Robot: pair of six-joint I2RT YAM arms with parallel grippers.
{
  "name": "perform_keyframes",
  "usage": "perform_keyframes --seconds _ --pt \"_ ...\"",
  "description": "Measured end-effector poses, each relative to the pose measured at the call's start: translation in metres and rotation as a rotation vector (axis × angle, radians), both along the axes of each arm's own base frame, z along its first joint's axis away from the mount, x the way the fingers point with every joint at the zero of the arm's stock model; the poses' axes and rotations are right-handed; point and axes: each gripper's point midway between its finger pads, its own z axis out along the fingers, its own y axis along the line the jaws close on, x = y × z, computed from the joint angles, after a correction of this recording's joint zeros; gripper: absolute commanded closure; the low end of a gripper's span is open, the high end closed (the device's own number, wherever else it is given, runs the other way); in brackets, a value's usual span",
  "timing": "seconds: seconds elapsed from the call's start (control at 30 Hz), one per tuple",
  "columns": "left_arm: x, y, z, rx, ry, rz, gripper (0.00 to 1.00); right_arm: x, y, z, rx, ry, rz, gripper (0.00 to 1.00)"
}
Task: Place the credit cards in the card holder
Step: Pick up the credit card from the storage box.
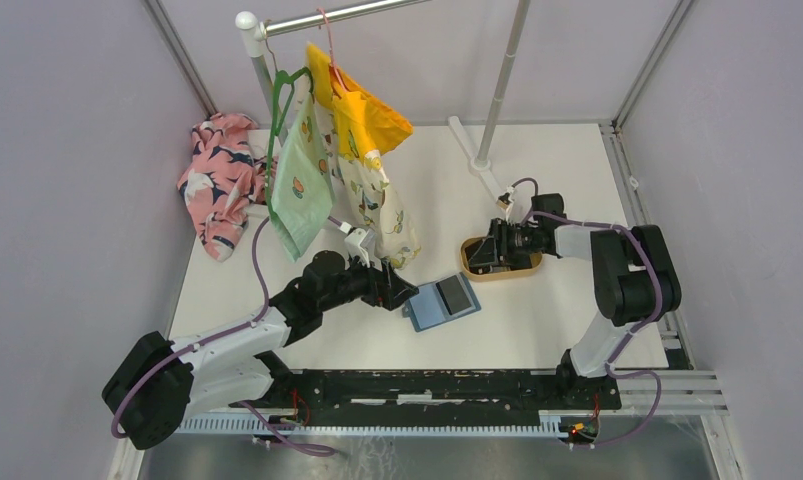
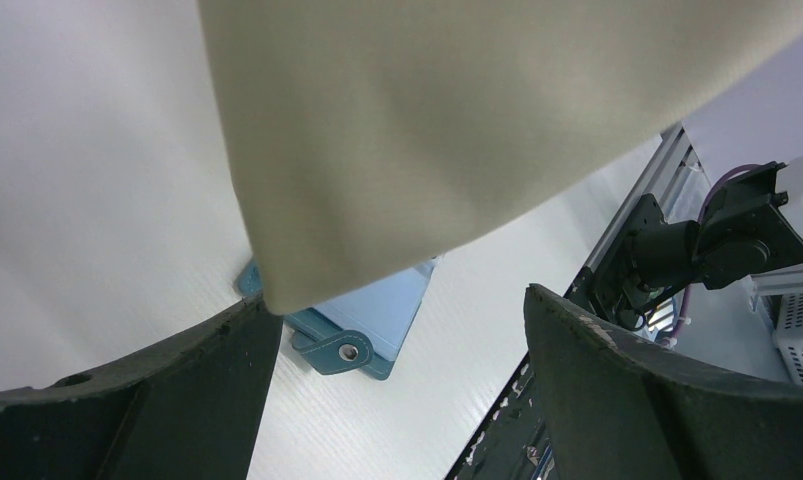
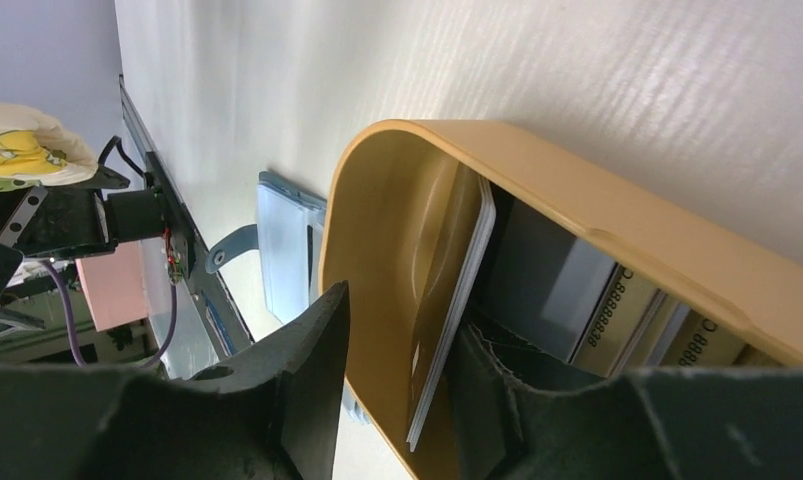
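The teal-blue card holder (image 1: 435, 308) lies open on the white table, with one dark credit card (image 1: 456, 292) on its right half. My left gripper (image 1: 402, 290) hovers at its left edge, open and empty; in the left wrist view the card holder (image 2: 377, 320) and its snap tab (image 2: 349, 350) show between the wide-apart fingers. My right gripper (image 3: 405, 315) is down at the tan tray (image 3: 597, 215). One finger is inside the tray's end wall, the other against a credit card (image 3: 455, 310) standing on edge. The jaws stand part way apart. More cards (image 3: 547, 290) lie in the tray.
Hanging garments (image 1: 362, 160) on a rail (image 1: 327, 18) dangle just above the left arm, and a cream cloth (image 2: 427, 130) covers much of the left wrist view. A pink flowered heap (image 1: 217, 180) lies at the back left. The rack's pole (image 1: 502, 85) rises behind the tray.
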Motion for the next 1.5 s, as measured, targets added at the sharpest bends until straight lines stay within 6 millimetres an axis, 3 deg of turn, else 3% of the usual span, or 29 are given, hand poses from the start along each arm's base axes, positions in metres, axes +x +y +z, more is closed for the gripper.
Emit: perform_keyframes --seconds 0.13,1.0,1.3,1.5 --pt "0.0 0.0 0.0 0.0 0.0 0.0 0.06 0.001 -0.005 -0.001 -0.005 0.004 -0.013 0.61" --pt "0.0 0.0 -0.001 0.001 0.001 0.0 0.06 0.012 -0.036 0.005 0.046 0.025 -0.103 0.65" --pt "0.0 0.0 0.002 -0.005 -0.006 0.0 0.06 0.018 -0.049 0.004 0.044 0.027 -0.147 0.78" --pt "-0.001 0.0 0.004 -0.01 -0.009 -0.003 0.06 0.021 -0.057 0.004 0.036 0.023 -0.171 0.96"
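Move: The credit card stands on edge between the right hand's open fingers, its middle about 3 cm to the right, 1 cm ahead and 2 cm below. The storage box around it centres roughly 5 cm right, 1 cm ahead and 3 cm below. The blue card holder lies some 10 cm left and 10 cm back, 4 cm lower. For the left hand, the card is about 22 cm right, 8 cm ahead and 10 cm below. The right fingers close from about half open to nearly shut and come together on the edge of the upright card in the storage box. Meanwhile the hand draws some 5.5 cm to the right, drifting about 2 cm forward at nearly the same height, and turns about 10 degrees clockwise. ##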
